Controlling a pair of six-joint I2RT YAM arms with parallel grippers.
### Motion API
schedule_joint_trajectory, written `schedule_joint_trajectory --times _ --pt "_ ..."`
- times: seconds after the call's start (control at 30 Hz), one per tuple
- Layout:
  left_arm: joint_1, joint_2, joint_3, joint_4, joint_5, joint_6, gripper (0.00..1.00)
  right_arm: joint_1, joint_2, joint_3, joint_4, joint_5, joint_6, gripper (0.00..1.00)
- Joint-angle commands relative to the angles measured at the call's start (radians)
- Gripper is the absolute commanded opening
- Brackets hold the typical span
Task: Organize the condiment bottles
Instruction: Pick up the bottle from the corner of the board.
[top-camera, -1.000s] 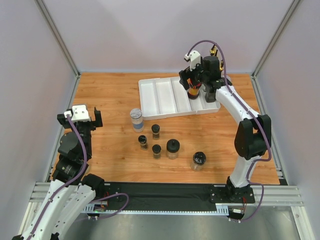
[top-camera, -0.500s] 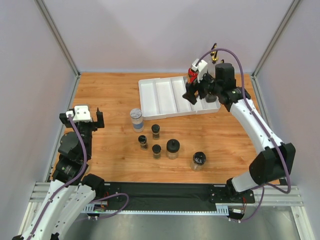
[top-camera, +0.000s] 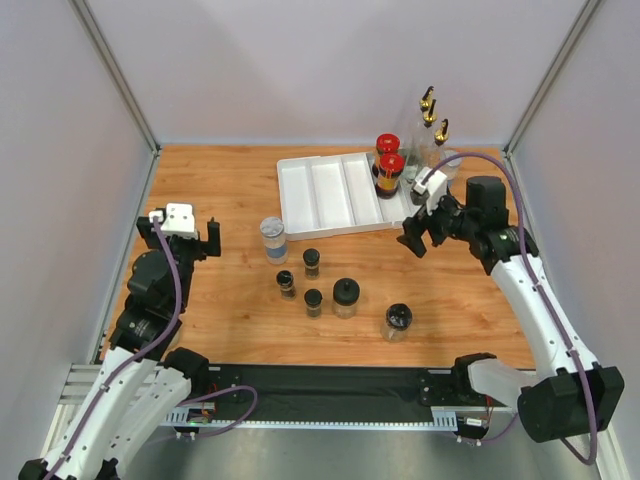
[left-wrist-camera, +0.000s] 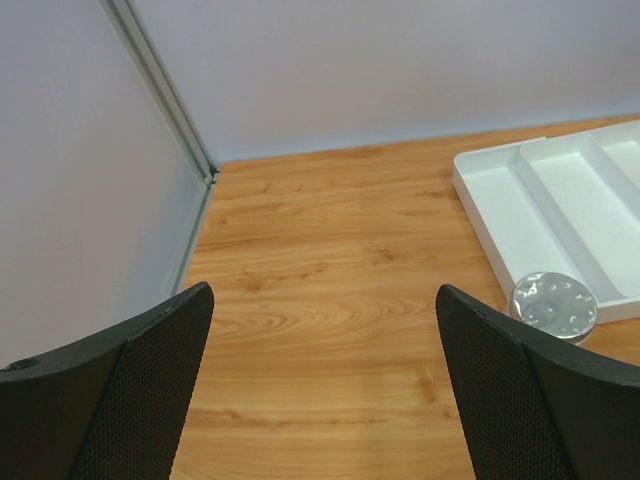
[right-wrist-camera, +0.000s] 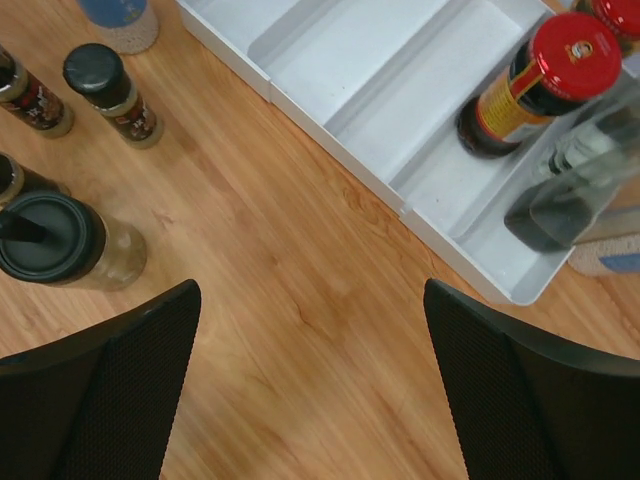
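Observation:
Two red-capped amber jars (top-camera: 389, 168) stand at the far right of the white tray (top-camera: 318, 198), with tall gold-spouted bottles (top-camera: 432, 125) beside them. Two red-capped jars (right-wrist-camera: 535, 80) and a clear bottle (right-wrist-camera: 575, 185) show in the right wrist view. On the table stand a grey-lidded jar (top-camera: 272, 238) (left-wrist-camera: 553, 305), three small black-lidded jars (top-camera: 311, 262) and two medium black-lidded jars (top-camera: 346, 296). My right gripper (top-camera: 420, 236) (right-wrist-camera: 310, 300) hangs open and empty over bare wood, just near of the tray's right end. My left gripper (top-camera: 200, 240) (left-wrist-camera: 325, 300) is open and empty at the left.
Grey walls with metal posts (top-camera: 120, 80) close in the table on three sides. The tray's three left compartments (right-wrist-camera: 350, 50) hold nothing. A black rail (top-camera: 320, 385) carrying the arm bases runs along the near edge.
My right gripper has let go of a red-capped jar in the tray and drawn back toward the near right. The left arm has shifted slightly right and forward.

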Motion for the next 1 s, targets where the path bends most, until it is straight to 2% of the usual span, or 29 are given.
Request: schedule_joint_trajectory --times 0.0,0.27,0.53,0.73,0.97 --pt "0.006 0.026 0.055 -0.015 0.065 -0.041 1.00 -0.083 -0.065 -0.057 0.004 -0.035 -0.013 0.95" --pt "0.006 0.118 0.112 -0.082 0.182 -0.099 1.00 -0.380 -0.134 -0.155 0.010 -0.144 -0.039 0.97" --pt "0.006 0.213 0.201 -0.156 0.318 -0.124 1.00 -0.618 -0.004 -0.146 0.051 -0.245 -0.050 0.97" --pt "0.006 0.235 0.215 -0.199 0.404 -0.164 1.00 -0.692 0.172 -0.085 0.140 -0.260 0.025 0.96" --pt "0.006 0.252 0.206 -0.217 0.429 -0.164 1.00 -0.690 0.372 0.041 0.237 -0.222 0.094 0.96"
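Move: The grey-capped bottle off the right end of the tray stands about 23 cm ahead of my right hand, 11 cm to its right and 12 cm below. The near pump bottle in the tray is about 20 cm ahead and 5 cm right, and the front red-capped bottle 23 cm ahead and 5 cm left. From my empty left hand, the silver-capped bottle is some 10 cm ahead, 17 cm right and 19 cm down; one small jar stands roughly level with that hand, 20 cm right, another 5 cm ahead, 26 cm right. I swing my open right hand about 20 cm to the right, sinking some 9 cm and, late on, reaching forward, so it comes round to the right side of the grey-capped bottle, the wrist turning clockwise about 30 degrees. Meanwhile I bring my open left hand 8 cm right and a little down towards the silver-capped bottle, turning clockwise and tipping its fingers down. ##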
